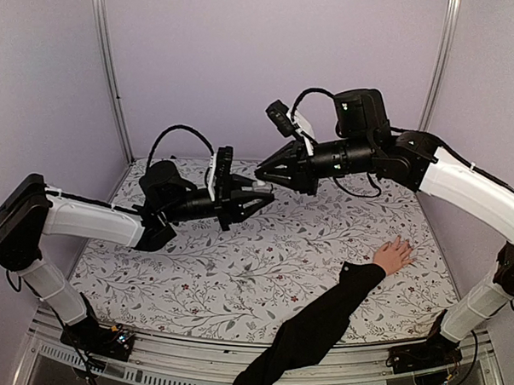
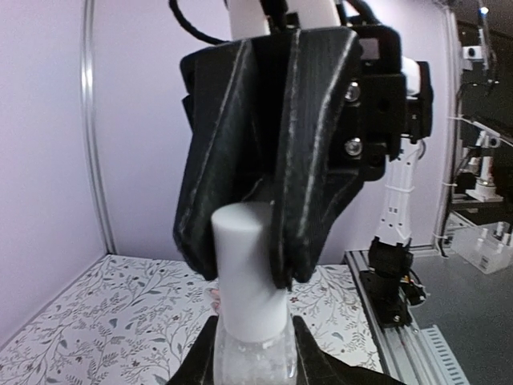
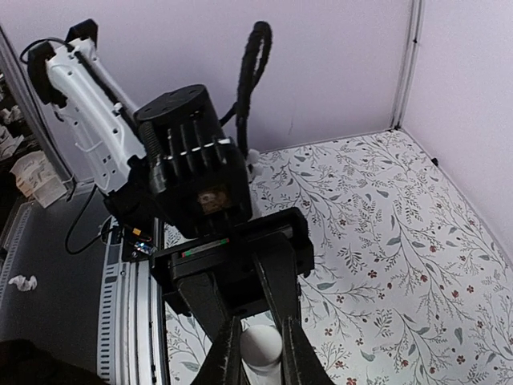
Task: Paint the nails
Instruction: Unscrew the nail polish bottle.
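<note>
A small pale translucent bottle (image 2: 250, 357) is held upright between the fingers of my left gripper (image 2: 252, 362), which is shut on its body. Its white cap (image 2: 244, 265) points up at my right gripper (image 2: 244, 261), which comes down from above and is shut on the cap. In the right wrist view the cap (image 3: 260, 345) sits pinched between my two fingers (image 3: 228, 353). From above, both grippers meet mid-air over the table's middle, left (image 1: 258, 195) and right (image 1: 262, 171). A light-skinned hand (image 1: 394, 255) with a black sleeve (image 1: 320, 319) lies flat at the right; its nails are too small to make out.
A floral cloth (image 1: 237, 268) covers the table. Lilac walls close in the back and sides, with metal posts (image 1: 109, 67) in the corners. The sleeved forearm crosses the near right part of the table diagonally. The arm bases (image 1: 106, 335) stand at the near edge.
</note>
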You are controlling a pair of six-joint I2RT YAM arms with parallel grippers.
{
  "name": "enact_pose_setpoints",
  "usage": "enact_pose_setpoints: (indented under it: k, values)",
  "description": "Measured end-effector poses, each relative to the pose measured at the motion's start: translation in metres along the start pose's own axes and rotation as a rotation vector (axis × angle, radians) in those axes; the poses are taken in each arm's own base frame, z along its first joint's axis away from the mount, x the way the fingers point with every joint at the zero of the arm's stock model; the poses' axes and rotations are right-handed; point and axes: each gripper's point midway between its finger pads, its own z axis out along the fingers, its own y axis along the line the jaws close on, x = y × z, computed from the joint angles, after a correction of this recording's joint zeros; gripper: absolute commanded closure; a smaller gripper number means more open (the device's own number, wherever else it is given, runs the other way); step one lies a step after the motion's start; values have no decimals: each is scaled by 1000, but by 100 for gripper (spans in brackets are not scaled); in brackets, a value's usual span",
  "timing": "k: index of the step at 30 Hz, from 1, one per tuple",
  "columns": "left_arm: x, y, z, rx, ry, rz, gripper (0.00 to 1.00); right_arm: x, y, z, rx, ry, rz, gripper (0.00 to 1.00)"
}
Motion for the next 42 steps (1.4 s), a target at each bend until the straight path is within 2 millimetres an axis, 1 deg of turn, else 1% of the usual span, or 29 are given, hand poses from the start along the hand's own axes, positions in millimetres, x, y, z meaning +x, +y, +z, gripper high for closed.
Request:
enact_pose_setpoints:
  k: [2, 7, 13, 17, 22, 23, 24, 25, 27, 31, 34, 36, 40, 42]
  values:
    - [0, -14, 1, 93, -4, -8, 100, 3, 10, -3, -51, 13, -34, 100]
    - [3, -39, 0, 256, -3, -23, 100, 11, 33, -10, -174, 46, -112, 100]
    - [-3, -67, -4, 424, -3, -29, 100, 13, 56, -16, -305, 28, -190, 100]
    - [-8, -80, -4, 497, -8, -27, 100, 11, 68, -21, -364, 10, -226, 100]
    - [-8, -86, -5, 537, -4, -32, 100, 12, 74, -23, -397, 6, -247, 99]
    - [-8, -87, -5, 538, -5, -33, 100, 13, 74, -23, -399, 6, -250, 96]
    - [-8, -87, -5, 539, -6, -32, 100, 13, 75, -23, -399, 6, -252, 91]
    - [-9, -87, -5, 539, -6, -31, 100, 13, 75, -23, -400, 5, -255, 82]
    - [-9, -86, -4, 535, -8, -31, 100, 12, 75, -23, -399, 4, -258, 73]
    - [-11, -83, -3, 507, -25, -16, 100, 12, 71, -22, -375, 6, -255, 60]
    - [-9, -76, -2, 447, -30, -5, 100, 11, 66, -20, -347, 8, -250, 51]
    - [-10, -71, -3, 400, -33, 10, 100, 9, 64, -20, -331, 4, -249, 43]
    - [-17, -56, -3, 270, -47, 50, 100, 7, 57, -19, -281, -3, -227, 30]
    - [-21, -46, -3, 198, -54, 65, 100, 5, 52, -18, -247, -7, -211, 27]
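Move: The nail polish bottle is already between the left fingers, its white cap standing roughly 4 cm above the left hand point. The right fingers are already shut on the cap, whose middle is about 1 cm below their hand point, with the bottle body's middle some 5 cm below. The person's hand lies on the table about 34 cm to the right of the right hand, 6 cm farther ahead and 34 cm lower. Keep the bottle gripped in the left fingers and the cap pinched in the right, and swing both grippers back together about 8 cm, turning the left some 30 degrees clockwise and the right about 25 degrees counter-clockwise to twist the cap against the bottle. Then open the right fingers wide to let go of the cap, and start both hands forward again, unwinding their turns. ##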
